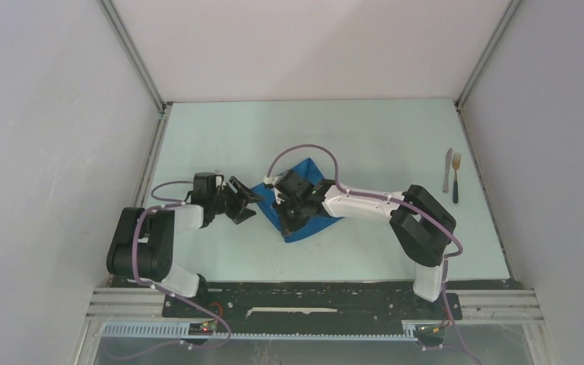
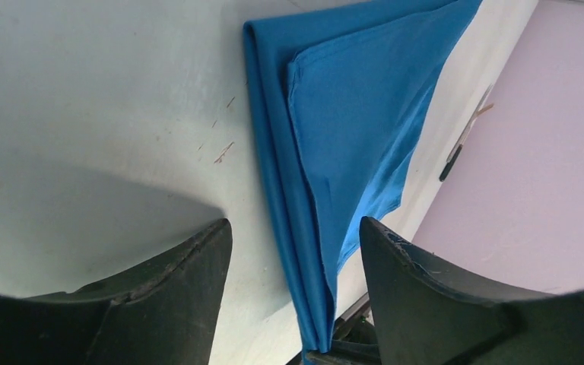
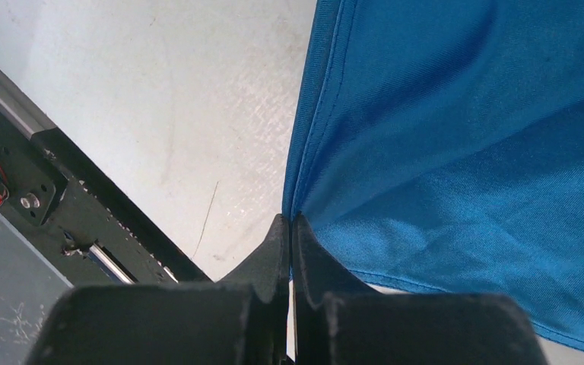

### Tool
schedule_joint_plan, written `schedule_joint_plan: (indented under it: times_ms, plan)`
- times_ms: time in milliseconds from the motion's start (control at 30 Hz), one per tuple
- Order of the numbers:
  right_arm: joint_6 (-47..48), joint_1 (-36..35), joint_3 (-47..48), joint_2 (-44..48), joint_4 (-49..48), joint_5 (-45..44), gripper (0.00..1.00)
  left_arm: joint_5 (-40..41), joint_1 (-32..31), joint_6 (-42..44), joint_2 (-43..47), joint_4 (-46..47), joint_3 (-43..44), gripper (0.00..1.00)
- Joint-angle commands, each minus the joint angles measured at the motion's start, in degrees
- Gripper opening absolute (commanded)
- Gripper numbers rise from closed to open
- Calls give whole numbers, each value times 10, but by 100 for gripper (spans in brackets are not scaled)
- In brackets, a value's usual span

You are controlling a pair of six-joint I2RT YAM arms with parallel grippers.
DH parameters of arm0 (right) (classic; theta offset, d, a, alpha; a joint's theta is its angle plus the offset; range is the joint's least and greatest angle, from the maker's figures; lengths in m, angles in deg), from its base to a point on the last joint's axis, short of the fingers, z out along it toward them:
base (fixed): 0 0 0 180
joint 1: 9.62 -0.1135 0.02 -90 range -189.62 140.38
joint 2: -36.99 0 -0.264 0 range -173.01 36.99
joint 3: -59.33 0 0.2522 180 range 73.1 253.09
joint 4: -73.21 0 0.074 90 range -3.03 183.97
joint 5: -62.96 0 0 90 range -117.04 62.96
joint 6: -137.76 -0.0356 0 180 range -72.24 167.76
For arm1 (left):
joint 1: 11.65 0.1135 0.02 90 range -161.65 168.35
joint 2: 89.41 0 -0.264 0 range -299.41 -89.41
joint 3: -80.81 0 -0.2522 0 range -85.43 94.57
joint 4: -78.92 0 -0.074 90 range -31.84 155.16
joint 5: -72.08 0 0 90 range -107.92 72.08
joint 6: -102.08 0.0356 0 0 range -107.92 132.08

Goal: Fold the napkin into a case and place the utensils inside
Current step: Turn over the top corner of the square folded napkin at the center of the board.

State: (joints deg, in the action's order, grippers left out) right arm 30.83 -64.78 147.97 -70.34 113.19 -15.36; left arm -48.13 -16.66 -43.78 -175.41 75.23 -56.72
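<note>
The blue napkin (image 1: 309,173) lies folded in the middle of the table, partly under my right arm. In the left wrist view the napkin (image 2: 350,114) shows layered folds running between my left fingers. My left gripper (image 1: 249,201) stands open at its left edge, holding nothing; the left gripper (image 2: 295,223) has its jaws wide apart. My right gripper (image 1: 287,219) is shut on the napkin's near edge; in the right wrist view the right gripper (image 3: 290,219) pinches the hem of the napkin (image 3: 464,152). The knife (image 1: 446,169) and fork (image 1: 455,179) lie side by side at the far right.
The black mounting rail (image 3: 84,220) runs along the table's near edge, close below the napkin. Grey enclosure walls (image 1: 61,152) close in the table on the left, right and back. A purple cable (image 1: 304,148) loops over the right arm.
</note>
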Motion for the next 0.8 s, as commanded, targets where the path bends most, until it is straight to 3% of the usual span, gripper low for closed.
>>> schedule_joint_plan:
  times_ms: [0,267,467,600,767]
  plan:
    - [-12,10,-14,41,-26,25,0,21,-3,-19,-21,43,10,71]
    - [-13,17,-19,48,-28,30,0,39,-7,-34,-52,66,20,53]
    - [-14,22,-19,56,-29,35,0,65,-7,-27,-59,62,31,47]
    - [-13,23,-19,58,-30,39,0,67,-8,-30,-73,67,42,48]
    - [-13,24,-19,60,-30,43,0,73,-8,-31,-84,68,54,41]
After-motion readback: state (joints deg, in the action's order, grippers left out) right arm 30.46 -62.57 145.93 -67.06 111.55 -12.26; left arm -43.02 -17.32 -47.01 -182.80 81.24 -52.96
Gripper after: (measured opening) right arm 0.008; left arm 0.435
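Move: The napkin's left corner, where I mean to shut my left hand, lies about 6 cm ahead of that hand, 1 cm to its left and 3 cm below. From my left hand, the napkin's near corner, still pinched in my right, is some 8 cm back and 8 cm to the right; the far corner is about 14 cm ahead and 14 cm right. From my right hand the left corner is roughly 13 cm ahead, 9 cm left and 5 cm lower. I slide my left hand forward about 4 cm and 1 cm down towards the napkin's left corner, bringing my fingers astride the folded left edge just short of it and narrowing them from well open to under half, not yet pinching. My right hand keeps its shut grip on the raised near corner and, after a tiny dip, lifts it some 2 cm more. ##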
